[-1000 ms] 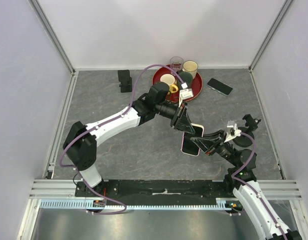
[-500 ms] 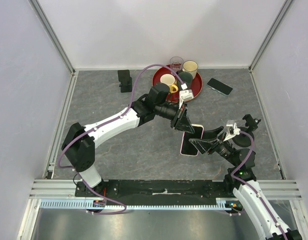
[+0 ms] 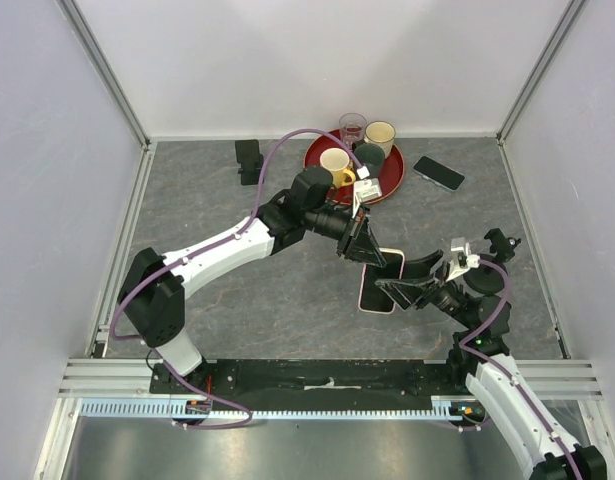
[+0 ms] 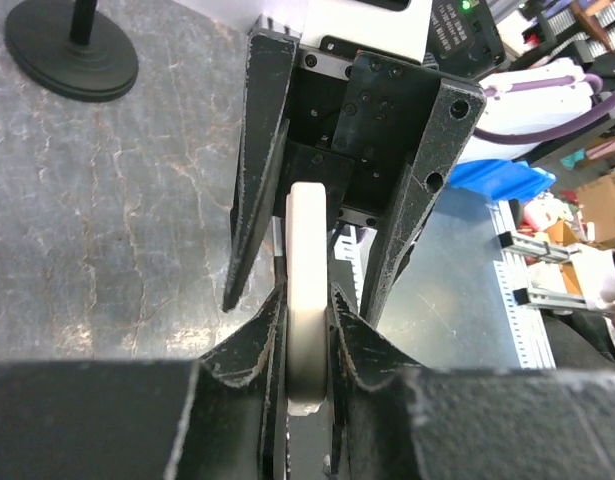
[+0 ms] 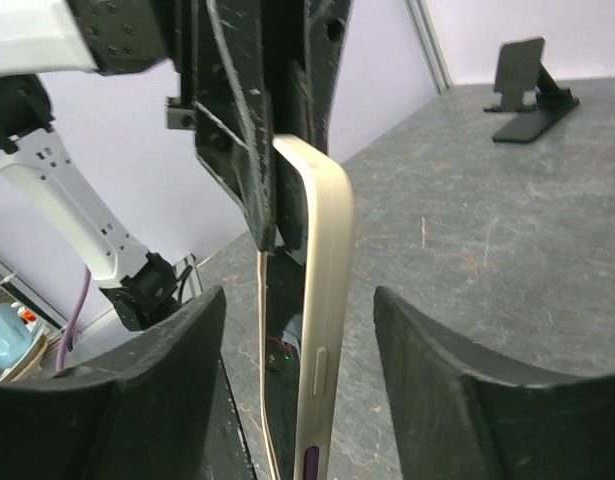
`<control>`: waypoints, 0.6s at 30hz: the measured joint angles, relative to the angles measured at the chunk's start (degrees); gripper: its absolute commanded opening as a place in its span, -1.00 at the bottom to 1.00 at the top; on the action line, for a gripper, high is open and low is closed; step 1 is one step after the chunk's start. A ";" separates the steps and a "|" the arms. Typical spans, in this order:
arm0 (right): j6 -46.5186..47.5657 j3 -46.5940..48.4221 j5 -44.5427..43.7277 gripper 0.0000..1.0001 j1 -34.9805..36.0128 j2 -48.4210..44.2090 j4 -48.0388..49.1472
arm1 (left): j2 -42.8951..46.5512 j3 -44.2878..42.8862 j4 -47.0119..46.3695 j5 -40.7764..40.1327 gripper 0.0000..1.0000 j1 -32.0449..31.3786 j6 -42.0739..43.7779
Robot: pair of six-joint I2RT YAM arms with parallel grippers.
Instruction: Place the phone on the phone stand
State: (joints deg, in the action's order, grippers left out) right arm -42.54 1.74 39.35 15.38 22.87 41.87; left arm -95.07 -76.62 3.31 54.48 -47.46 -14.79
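Observation:
The phone (image 3: 378, 288), in a pale case with a dark screen, hangs edge-up above the middle of the table. My left gripper (image 3: 364, 249) is shut on its far end; in the left wrist view both pads press the phone's edge (image 4: 307, 280). My right gripper (image 3: 400, 281) is open around the near end, and its fingers (image 5: 157, 380) stand clear of the phone (image 5: 325, 300) on both sides. The black phone stand (image 3: 249, 160) sits at the far left of the table, also visible in the right wrist view (image 5: 525, 88).
A red tray (image 3: 386, 186) with cups stands at the back centre. A clear glass and a cream cup stand on it, at its back. A second dark phone (image 3: 439, 172) lies flat to its right. Aluminium rails edge the table.
My right gripper has opened and let go of the phone. My left gripper has closed on the far end. The phone has shifted slightly left.

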 measured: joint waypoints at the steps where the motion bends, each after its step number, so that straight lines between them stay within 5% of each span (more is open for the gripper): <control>1: -0.66 0.00 0.52 0.18 -0.02 0.50 1.38 | 0.00 0.39 -0.87 0.92 -0.96 0.15 -0.63; 10: -4.28 0.00 3.17 -0.30 0.00 5.55 11.19 | 0.00 0.96 -4.33 4.42 -0.95 0.52 -2.97; 14: -5.14 0.00 3.39 -0.98 0.24 6.25 12.20 | 0.00 0.96 -5.07 5.40 -0.94 0.50 -3.89; 17: -5.70 0.00 2.80 -1.00 0.57 6.56 12.26 | 0.20 0.96 -5.84 5.68 0.01 0.50 -3.98; 18: -5.29 0.00 2.27 -1.00 0.66 6.45 12.07 | 0.22 0.96 -5.75 5.22 0.12 0.50 -4.22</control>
State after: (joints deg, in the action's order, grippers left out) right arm -47.83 1.74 41.63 16.03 29.32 53.93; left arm -94.85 -75.66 -2.44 59.70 -46.96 -19.00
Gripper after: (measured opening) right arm 0.144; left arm 0.263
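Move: The right hand, fingers wide open, straddles the edge of the phone, whose middle lies about 2 cm to its left, roughly level. The phone stand is some 29 cm ahead, 29 cm to the left and 17 cm lower; the red tray stands about 28 cm ahead and 5 cm left, the round-based stand 25 cm right and 5 cm ahead. From the left hand, which holds its upper far end, the phone's middle is about 4 cm back, 1 cm left and 3 cm below. Rising about 1.5 cm and easing back about 1 cm, the right hand shuts its open fingers across the phone and pinches its edge, below the left hand's grip. The left hand carries its end up and back by much the same amount, then at the very end starts to open, its fingers spreading off the phone. ##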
